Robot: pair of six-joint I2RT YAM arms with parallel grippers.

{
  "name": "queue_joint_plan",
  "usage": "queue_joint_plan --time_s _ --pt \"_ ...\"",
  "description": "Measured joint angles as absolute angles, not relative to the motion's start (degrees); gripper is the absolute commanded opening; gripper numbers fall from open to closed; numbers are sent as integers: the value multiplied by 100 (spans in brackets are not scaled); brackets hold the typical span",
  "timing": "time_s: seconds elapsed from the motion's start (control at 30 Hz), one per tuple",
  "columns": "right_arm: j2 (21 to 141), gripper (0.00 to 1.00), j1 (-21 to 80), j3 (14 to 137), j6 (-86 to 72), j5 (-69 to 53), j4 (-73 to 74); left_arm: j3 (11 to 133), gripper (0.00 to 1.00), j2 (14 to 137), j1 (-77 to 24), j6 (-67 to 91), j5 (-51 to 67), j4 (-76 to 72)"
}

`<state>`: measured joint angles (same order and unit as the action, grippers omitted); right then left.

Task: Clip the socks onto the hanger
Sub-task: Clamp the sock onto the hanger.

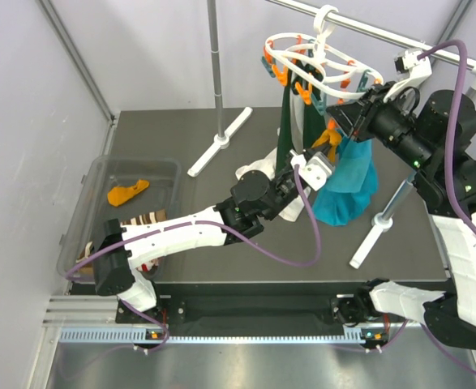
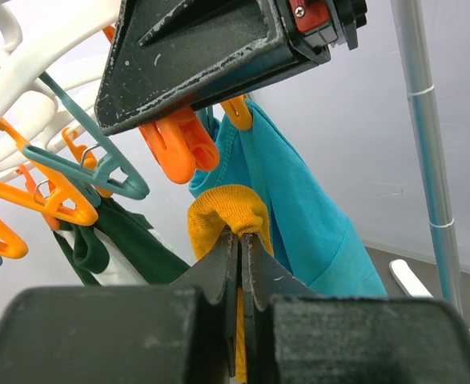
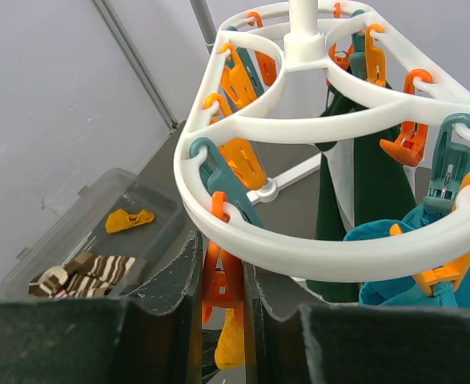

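The white ring hanger (image 1: 310, 57) hangs from the rail by its hook, with orange and teal clips dangling; dark green and teal socks (image 1: 347, 182) hang from it. My left gripper (image 2: 241, 236) is shut on a mustard-orange sock (image 2: 226, 212) and holds it up just under an orange clip (image 2: 178, 144). My right gripper (image 3: 222, 264) is shut on that orange clip (image 3: 226, 280) below the hanger ring (image 3: 299, 240), and the mustard sock (image 3: 230, 344) shows right beneath it. In the top view the sock (image 1: 328, 136) sits between the left gripper (image 1: 317, 162) and the right gripper (image 1: 347, 113).
A clear plastic bin (image 1: 92, 174) at the left holds another mustard sock (image 1: 128, 192) and a brown-and-cream striped sock (image 1: 144, 217). A grey pole (image 1: 213, 65) with a white foot (image 1: 221, 142) stands behind, and a second foot (image 1: 375, 231) lies at the right.
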<state>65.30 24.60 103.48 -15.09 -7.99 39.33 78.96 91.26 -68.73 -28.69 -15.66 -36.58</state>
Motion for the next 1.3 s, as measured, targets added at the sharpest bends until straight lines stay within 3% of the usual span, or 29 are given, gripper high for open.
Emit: queue_joint_plan --time_s 0.73,0.77,0.8,0.9,1.13,1.2,1.23,1.3 --pt "6525 1 2460 10348 -1505 -808 3900 8095 0 9124 -6873 -2915 -1527 -3948" --pt "6523 5 2460 10348 -1505 -808 3900 8097 0 9124 -6873 -2917 -1527 -3946" --pt "6523 15 2460 10348 -1505 -808 3900 8101 0 9124 -6873 -2917 -1525 -3946" --pt "6519 26 2460 10348 -1507 -814 3881 8138 0 9124 -6873 -2917 -1522 -3931" --pt "6434 39 2460 10348 -1507 -851 3868 8167 2 9126 -6877 -2899 -1529 -3938" --pt "6414 50 2460 10348 -1509 -849 3894 8173 11 9126 -6877 -2875 -1568 -3948" --pt "6410 54 2460 10348 -1516 -847 3900 8178 24 9126 -6877 -2856 -1603 -3959" --pt "6399 65 2460 10348 -1500 -843 3903 8178 39 9126 -6877 -2825 -1662 -3990"
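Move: The left hand already pinches the orange sock just below the red-orange clip, which is about 5 cm above and 2 cm ahead of it. The green clip is some 4 cm farther ahead and 3 cm left of that red one, while the teal cloth hangs roughly 6 cm ahead, 9 cm right and 8 cm below the left hand. The right hand already squeezes the red-orange clip right between its pads; the sock hangs about 7 cm below and 1 cm back. Upward, by about 3.5 cm and easing off, the left hand lifts the held sock's top into the jaws of the clip that the right fingers keep squeezed. The right fingers then open and let go of the clip, backing off about 1 cm and rising nearly as much; just after, the left fingers begin to open around the sock. ##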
